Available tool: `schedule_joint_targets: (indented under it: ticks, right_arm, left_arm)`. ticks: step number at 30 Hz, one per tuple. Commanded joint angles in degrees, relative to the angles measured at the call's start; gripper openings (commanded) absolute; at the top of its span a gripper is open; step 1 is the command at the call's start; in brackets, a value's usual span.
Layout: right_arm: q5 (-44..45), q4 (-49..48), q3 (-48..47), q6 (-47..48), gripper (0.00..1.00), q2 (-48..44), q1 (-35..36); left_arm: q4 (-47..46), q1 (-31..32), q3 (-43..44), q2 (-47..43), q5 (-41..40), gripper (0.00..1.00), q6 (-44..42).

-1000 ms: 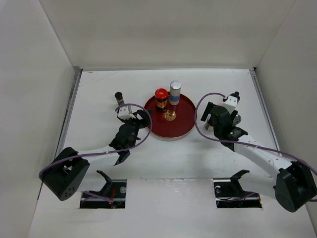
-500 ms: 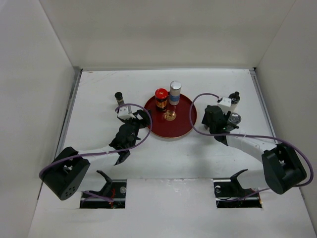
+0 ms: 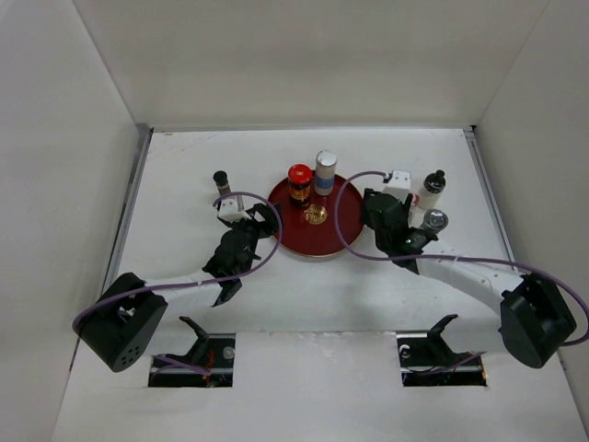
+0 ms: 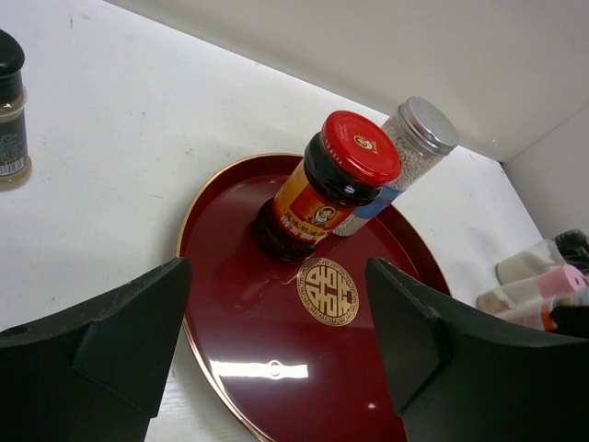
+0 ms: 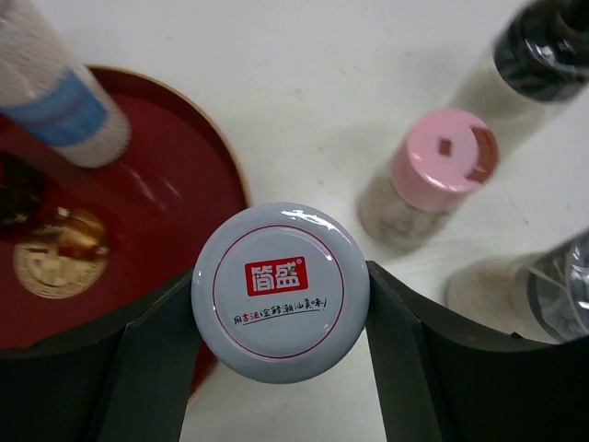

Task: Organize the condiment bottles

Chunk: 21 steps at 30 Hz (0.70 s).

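In the right wrist view my right gripper (image 5: 281,304) is shut on a grey-capped jar (image 5: 281,276) with a red logo, both fingers against its sides, just right of the red tray's rim (image 5: 235,175). A pink-capped shaker (image 5: 440,164) and a black-capped cream bottle (image 5: 538,55) stand on the table beyond it. On the tray (image 3: 317,238) stand a red-capped dark jar (image 3: 299,182) and a blue-labelled, silver-capped bottle (image 3: 325,172). A thin black-capped jar (image 3: 222,181) stands left of the tray. My left gripper (image 4: 276,341) hangs open over the tray's near left edge, holding nothing.
A clear-topped bottle (image 3: 434,221) stands beside the right arm, close to the cream bottle (image 3: 429,191). White walls close in the table at the back and both sides. Purple cables loop over both arms.
My right gripper has closed on the grey-capped jar and carried it left, from the cluster at the right towards the tray's edge. The left arm has not moved.
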State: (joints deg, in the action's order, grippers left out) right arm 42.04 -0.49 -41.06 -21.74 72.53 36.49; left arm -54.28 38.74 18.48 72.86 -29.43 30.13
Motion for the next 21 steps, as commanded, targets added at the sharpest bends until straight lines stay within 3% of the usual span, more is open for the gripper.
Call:
schedule_joint_targets:
  ticks: [1,9,21]
  right_arm:
    - [-0.5,-11.1,-7.0,2.9,0.49,2.2,0.6]
    - [-7.9,-16.1,-18.3,3.8,0.50,17.0,-1.0]
    - [-14.2,-19.2,-23.2,2.4,0.53,28.0,-5.9]
  left_arm:
    - [-3.6,-0.2,-0.2,0.0,0.6,0.75,0.7]
    - [-3.6,-0.3,-0.2,0.1,0.7,0.75,0.7]
    - [-3.6,-0.5,-0.3,0.1,0.7,0.76,0.7]
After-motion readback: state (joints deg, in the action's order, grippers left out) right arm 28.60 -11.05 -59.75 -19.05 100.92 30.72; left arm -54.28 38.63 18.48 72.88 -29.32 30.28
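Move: Held in the right gripper is the white-capped bottle; its free spot at the plate's right side lies about 12 cm ahead, 7 cm left and 11 cm below. The blue-label shaker stands some 14 cm ahead and 14 cm left, the red-lidded jar about 11 cm ahead and 21 cm left, and the pink-capped bottle roughly 7 cm ahead and 9 cm right. From the left hand that spot is about 14 cm ahead and 20 cm right, 12 cm below. Swinging forward and left, the right hand carries the white-capped bottle away from the pink-capped one and in over the plate's right side, about 10 cm forward. It lifts some 2 cm first, then sinks about 6 cm beside the blue-label shaker, edging slightly back to the right. The wrist turns a little counter-clockwise; the fingers keep their hold. ##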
